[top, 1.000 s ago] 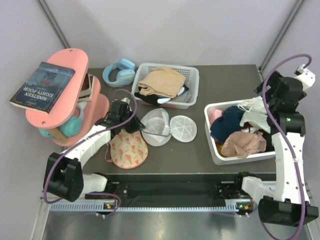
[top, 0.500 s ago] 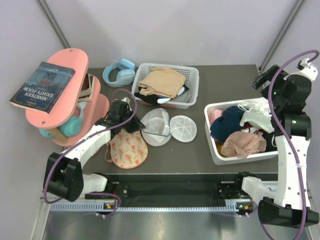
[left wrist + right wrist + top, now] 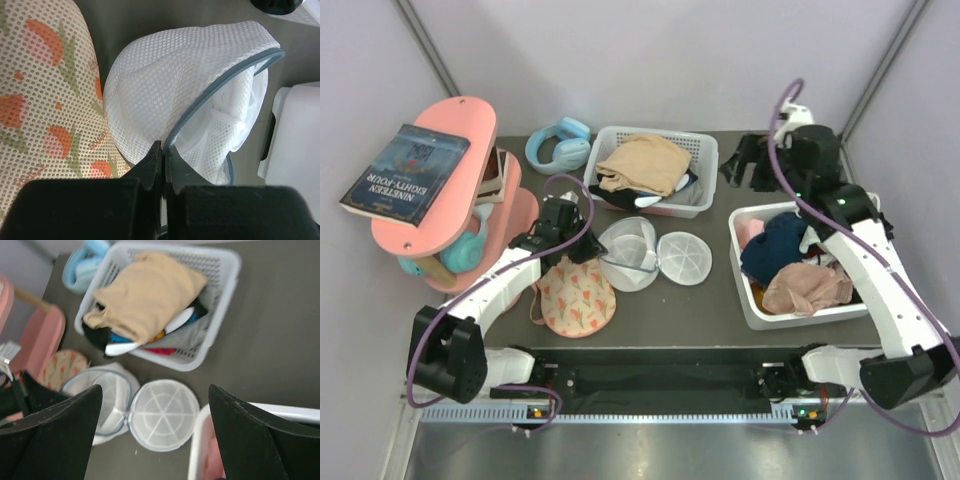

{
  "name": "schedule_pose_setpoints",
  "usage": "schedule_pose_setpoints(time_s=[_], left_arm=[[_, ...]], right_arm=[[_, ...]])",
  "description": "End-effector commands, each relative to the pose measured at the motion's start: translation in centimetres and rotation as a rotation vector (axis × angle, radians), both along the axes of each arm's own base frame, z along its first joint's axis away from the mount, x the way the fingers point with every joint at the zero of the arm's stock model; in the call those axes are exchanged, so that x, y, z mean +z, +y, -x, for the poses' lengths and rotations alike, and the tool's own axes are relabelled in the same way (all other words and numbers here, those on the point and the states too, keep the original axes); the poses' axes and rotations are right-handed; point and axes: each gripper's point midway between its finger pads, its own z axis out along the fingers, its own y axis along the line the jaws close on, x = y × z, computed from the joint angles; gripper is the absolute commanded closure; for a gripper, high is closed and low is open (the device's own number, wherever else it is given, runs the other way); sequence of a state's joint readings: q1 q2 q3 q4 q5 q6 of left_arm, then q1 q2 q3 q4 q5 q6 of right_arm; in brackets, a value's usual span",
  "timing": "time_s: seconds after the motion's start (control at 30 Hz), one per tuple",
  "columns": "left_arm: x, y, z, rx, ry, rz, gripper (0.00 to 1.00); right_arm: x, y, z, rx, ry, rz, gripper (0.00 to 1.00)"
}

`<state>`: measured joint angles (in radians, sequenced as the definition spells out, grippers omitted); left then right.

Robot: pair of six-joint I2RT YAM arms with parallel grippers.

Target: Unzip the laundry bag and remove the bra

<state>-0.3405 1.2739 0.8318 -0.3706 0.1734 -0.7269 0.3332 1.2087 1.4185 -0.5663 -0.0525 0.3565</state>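
Note:
The laundry bag (image 3: 628,256) lies unzipped in the middle of the table, its round lid (image 3: 685,257) flipped flat to the right. My left gripper (image 3: 582,246) is shut on the bag's left rim; in the left wrist view the fingertips (image 3: 156,156) pinch the grey zip rim (image 3: 215,90) of the white mesh (image 3: 160,85). The cloth (image 3: 575,298), peach with red flowers, rests on the table left of the bag, outside it, and shows as the cloth (image 3: 45,100) beside the mesh. My right gripper (image 3: 745,165) hangs open and empty above the back of the table; its wrist view looks down on the bag (image 3: 102,395).
A white slatted basket (image 3: 708,150) with a tan garment stands at the back. Another white basket (image 3: 745,295) full of clothes stands at the right. Blue headphones (image 3: 558,143) lie at the back left, beside a pink shelf (image 3: 440,190) carrying a book (image 3: 405,170).
My right arm has swung from the table's far right edge leftward to the gap between the two baskets. The left arm, bag and cloth have stayed put.

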Motion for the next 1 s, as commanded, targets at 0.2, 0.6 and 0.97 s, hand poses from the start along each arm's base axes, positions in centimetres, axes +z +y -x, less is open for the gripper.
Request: schedule_pose_setpoints(time_s=[0.2,0.6,0.97], left_arm=[[1.1,1.4,-0.5,0.035,-0.031,-0.064,1.00],[1.6,4.1,0.3,0.102,-0.049,-0.146,1.00],[1.6,4.6,0.5,0.112,-0.052,-0.146,1.00]], right_arm=[[-9.7,13.3,5.1,0.508,0.298,0.159,0.15],[-19.2,11.0,3.4,0.295,0.561,0.265,0.22],[-24.3,7.6,0.8,0.089,0.573,0.423,0.37]])
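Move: The laundry bag's open lid lies about 32 cm below the right hand, roughly 9 cm to its left and 2 cm back. The bag's body stands some 12 cm left of the lid and level with it, the clothes basket about 21 cm beyond the lid and 6 cm farther left, and the white bin about 30 cm to the lid's right, nearly level with it. From the left hand, already pinching the bag's rim, the lid is some 18 cm right, 3 cm ahead and 9 cm lower. The right hand swoops down about 24 cm towards the laundry bag's lid, first swinging left some 14 cm and drawing back, then easing about 5 cm back to the right and a little forward, as the wrist tips the fingers down some 35 degrees and the still-open fingers narrow over the lid. Meanwhile the left hand keeps its pinch on the bag's zip rim and draws it about 4 cm left, dipping slightly and rising again. ##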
